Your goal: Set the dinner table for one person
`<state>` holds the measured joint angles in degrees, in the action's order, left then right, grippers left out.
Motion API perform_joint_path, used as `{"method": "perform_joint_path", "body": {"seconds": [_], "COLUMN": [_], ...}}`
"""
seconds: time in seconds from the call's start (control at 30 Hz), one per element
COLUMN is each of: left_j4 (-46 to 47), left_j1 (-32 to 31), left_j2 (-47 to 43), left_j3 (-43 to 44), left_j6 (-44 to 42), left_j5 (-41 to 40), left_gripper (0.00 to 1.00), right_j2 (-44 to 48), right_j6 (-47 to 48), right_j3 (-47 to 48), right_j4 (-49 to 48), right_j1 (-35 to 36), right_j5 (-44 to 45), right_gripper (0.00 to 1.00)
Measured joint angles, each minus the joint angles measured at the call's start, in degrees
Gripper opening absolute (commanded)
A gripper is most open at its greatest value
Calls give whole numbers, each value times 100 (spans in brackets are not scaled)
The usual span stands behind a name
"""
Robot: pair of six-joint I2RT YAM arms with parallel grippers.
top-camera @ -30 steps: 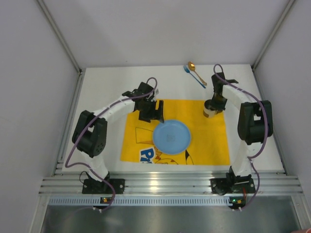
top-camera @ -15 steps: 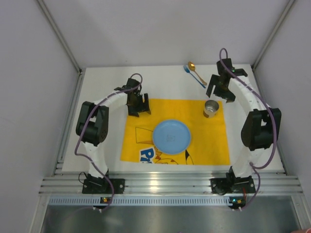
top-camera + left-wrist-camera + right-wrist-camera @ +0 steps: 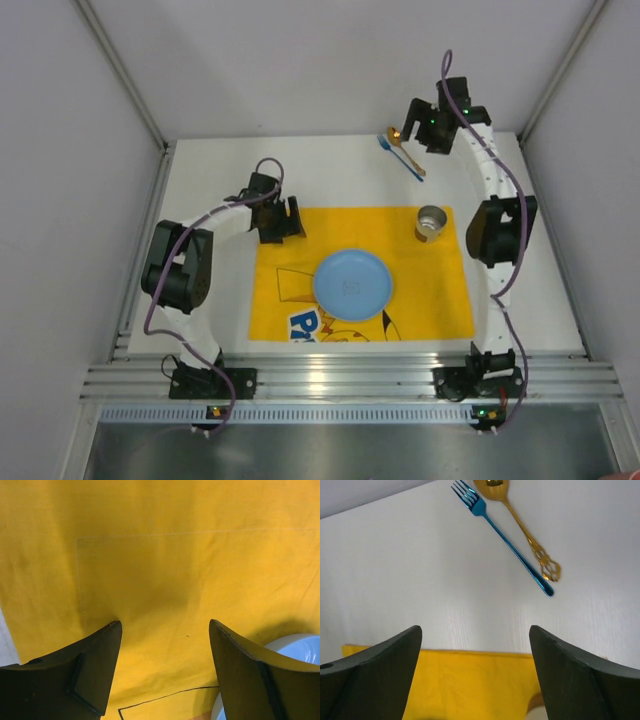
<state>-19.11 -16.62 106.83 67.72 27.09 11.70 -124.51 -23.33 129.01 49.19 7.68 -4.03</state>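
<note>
The white dinner table (image 3: pixel 205 180) carries a yellow placemat (image 3: pixel 440 290). A blue plate (image 3: pixel 352 284) sits in the mat's middle, and a metal cup (image 3: pixel 431 222) stands at its far right corner. A blue fork (image 3: pixel 399 157) and a gold spoon (image 3: pixel 406 151) lie side by side at the back of the table. My left gripper (image 3: pixel 285 225) is open and empty over the mat's far left corner. In the left wrist view (image 3: pixel 165 622) the plate's rim (image 3: pixel 300 647) shows at lower right. My right gripper (image 3: pixel 420 122) is open and empty, raised near the cutlery. The right wrist view (image 3: pixel 475 627) shows the fork (image 3: pixel 502 535) and spoon (image 3: pixel 520 525).
Silver aluminium rails (image 3: pixel 140 250) edge the table at the left and front. White walls (image 3: pixel 330 70) close in the back and both sides. The right arm's elbow (image 3: pixel 495 230) hangs over the table's right side, beside the cup.
My right gripper has left the cup standing on the mat and swung up and back toward the fork and spoon. My left gripper has drawn away from the plate to the mat's far left corner.
</note>
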Motion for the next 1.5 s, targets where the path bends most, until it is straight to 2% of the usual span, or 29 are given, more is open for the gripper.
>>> {"method": "perform_joint_path", "body": {"seconds": [0.1, 0.3, 0.53, 0.8, 1.03, 1.13, 1.37, 1.5], "left_j4": [-63, -761, -1467, -1786, -1849, -1869, -1888, -1867], "left_j1": [4, 13, 20, 48, 59, 63, 72, 79], "left_j2": [-24, -17, -17, -46, -92, -197, -407, -461], "left_j3": [4, 223, 332, 334, 278, 155, -136, -201], "left_j6": [-24, -63, -118, -129, -48, 11, 138, 221], "left_j5": [-24, -142, -350, -540, -577, -623, -682, -686], "left_gripper": [78, 78, 78, 78, 78, 78, 77, 77], "right_j2": [-1099, -2065, -2378, -2402, -2879, -2911, -2970, -2977], "right_j6": [-33, -306, -520, -485, -446, -343, -201, -109], "right_j3": [664, 691, 918, 1025, 1513, 1587, 1661, 1733], "right_j4": [-352, -844, -1303, -1405, -1408, -1355, -1126, -831], "right_j1": [-11, -33, -44, -48, -48, -48, -37, 2], "right_j5": [-525, -951, -852, -610, -446, -350, -33, 109], "right_gripper": [89, 87, 85, 85, 82, 79, 59, 51]}}
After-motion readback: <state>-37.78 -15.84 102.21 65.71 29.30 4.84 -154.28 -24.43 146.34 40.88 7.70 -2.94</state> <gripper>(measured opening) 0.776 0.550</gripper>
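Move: The fork's middle lies about 12 cm ahead of the right hand, 4 cm left and 19 below; the spoon is just beyond it, 15 cm ahead and 2 left of the hand, while the cup stands roughly 13 cm back and 3 right. The tablecloth is already under the left fingertips, its middle some 11 cm back and 20 right; the plate sits about 15 cm back and 18 right of that hand. The fork's handle is approached by the right hand, which drops some 17 cm and reaches 8–9 cm forward, easing back slightly at the end as its open fingers close partway, the right one over the handle. The tablecloth is meanwhile dragged by the left fingertips, still pressing on it, about 7 cm back and 4.5 left, fingers tilting more steeply down. ##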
